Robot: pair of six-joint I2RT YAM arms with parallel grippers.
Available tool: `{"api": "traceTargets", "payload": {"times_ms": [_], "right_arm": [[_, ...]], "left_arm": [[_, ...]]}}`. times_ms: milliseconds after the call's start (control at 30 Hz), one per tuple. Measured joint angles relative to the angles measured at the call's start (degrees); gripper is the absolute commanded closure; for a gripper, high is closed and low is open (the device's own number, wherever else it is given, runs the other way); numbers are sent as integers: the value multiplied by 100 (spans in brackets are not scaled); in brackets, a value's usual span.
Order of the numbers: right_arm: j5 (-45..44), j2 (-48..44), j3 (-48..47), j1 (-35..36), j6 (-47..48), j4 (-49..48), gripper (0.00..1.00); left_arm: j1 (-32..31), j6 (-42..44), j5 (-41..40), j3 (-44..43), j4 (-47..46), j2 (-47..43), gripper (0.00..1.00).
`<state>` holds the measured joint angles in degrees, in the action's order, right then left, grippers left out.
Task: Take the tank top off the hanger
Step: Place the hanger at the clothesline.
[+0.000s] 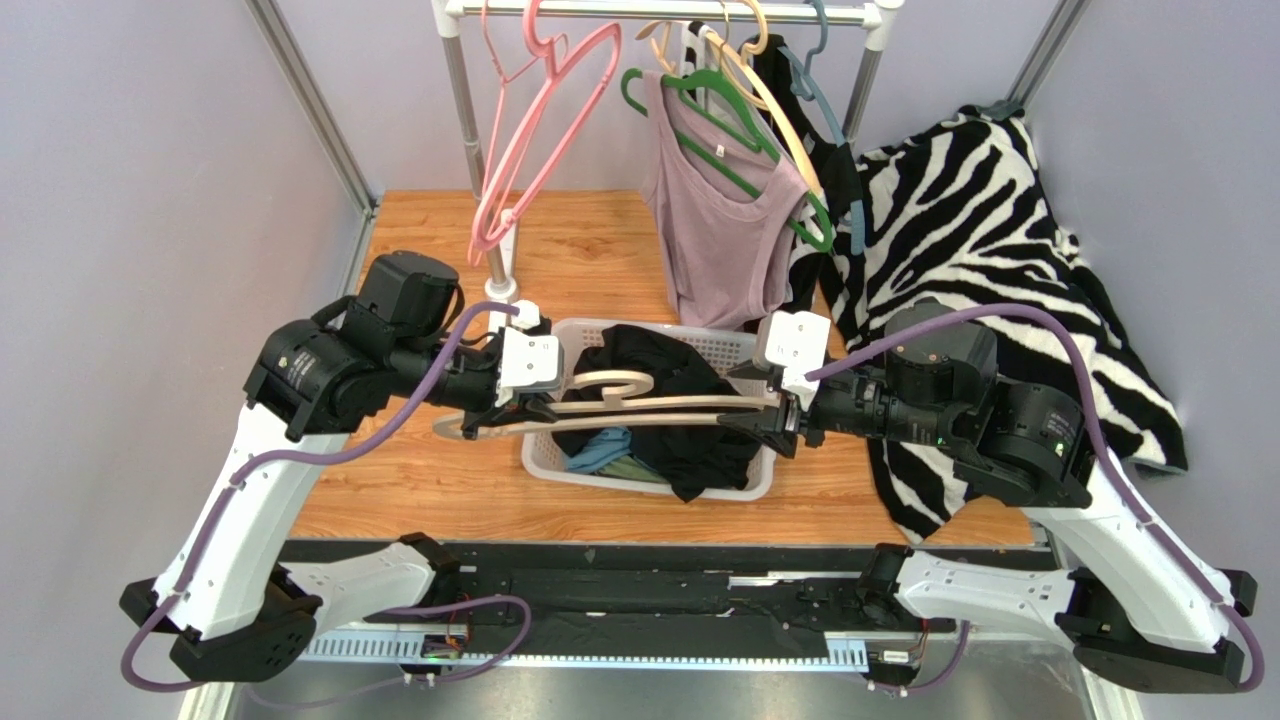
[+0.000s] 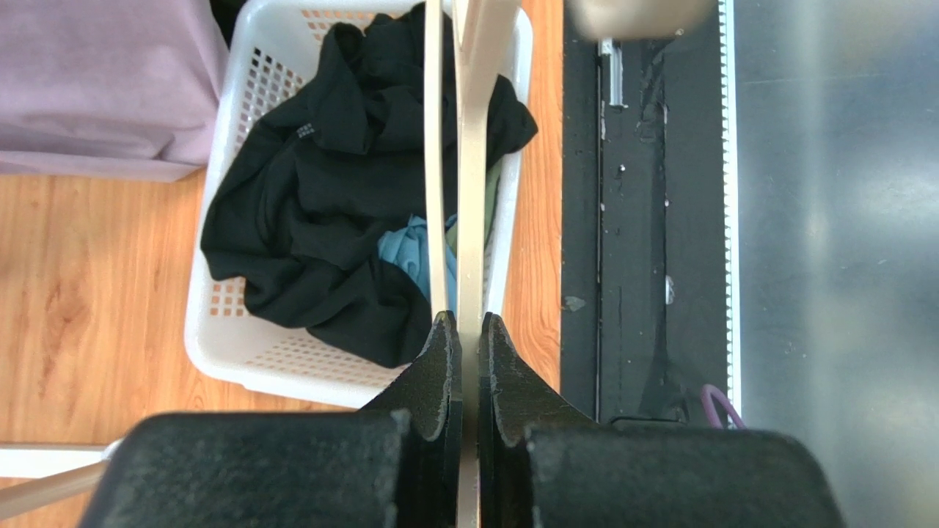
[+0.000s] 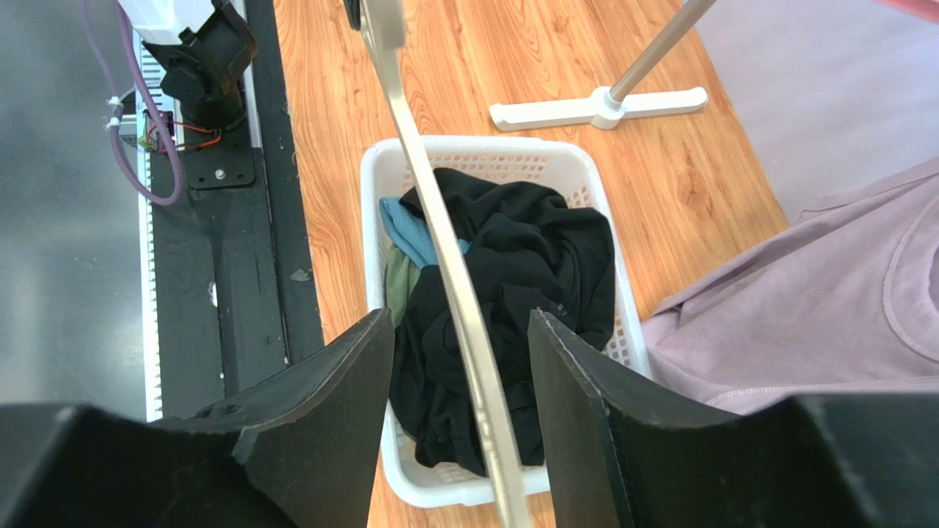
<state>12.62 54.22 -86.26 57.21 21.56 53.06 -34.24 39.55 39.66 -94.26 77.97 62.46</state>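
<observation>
A beige hanger lies level above the white laundry basket, bare of cloth. My left gripper is shut on its left end; in the left wrist view the fingers clamp the thin bar. My right gripper is open at the right end, its jaws standing on either side of the bar without touching it. A black tank top lies crumpled in the basket; it also shows in the left wrist view and the right wrist view.
A clothes rail at the back carries a pink hanger, a mauve top on a green hanger, and a zebra-print garment. Blue and green clothes lie in the basket. The rail's foot stands on the wood.
</observation>
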Motion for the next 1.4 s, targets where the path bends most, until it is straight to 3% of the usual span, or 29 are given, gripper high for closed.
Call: {"api": "traceTargets", "payload": {"times_ms": [267,433,533,667,733,767,800,1067,1400], "right_arm": [[50,13,20,0,68,74,49],[35,11,332,0,72,98,57],[-15,11,501,0,74,109,71],[-7,11,562,0,28,118,99],[105,7,564,48,20,190,100],[146,-2,564,66,2,240,100],[155,-15,564,68,-28,256,100],[-166,-190,468,63,-697,695,100],[-1725,114,-929,24,-2103,1561,100]], "left_arm": [[-31,2,46,-33,50,44,100],[-127,-7,72,-103,50,-7,100],[-175,-20,87,-105,50,-85,100],[-177,-20,87,-105,35,-208,100],[-175,-20,24,-105,17,-227,77],[-173,-39,15,-105,13,-225,61],[-177,-87,-13,-105,0,-219,59],[-190,-728,-1241,-105,-190,-605,54],[-201,-966,-3467,-223,-964,-1272,54]]}}
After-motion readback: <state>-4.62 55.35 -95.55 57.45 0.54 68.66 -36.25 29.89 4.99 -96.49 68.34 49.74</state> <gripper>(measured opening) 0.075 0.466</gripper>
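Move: The left hand already grips the hanger. Its right-hand stretch runs just under the open right fingers, some 4 cm below the right hand, and lies about 26 cm to the left hand's right, level with it. The basket's middle is about 12 cm ahead of the right hand, 14 cm to its left and 32 cm lower. The lilac tank top hangs about 30 cm ahead of that hand, 3 cm left, at much its height. Hold the hanger nearly still with the left gripper while the right sinks about 5 cm onto its right-hand stretch and closes to pinch it. Then open the left and back it off leftward, up and a little forward, turning counter-clockwise. Take the hanger rightward and back up with the right gripper, turning some 25 degrees clockwise. ##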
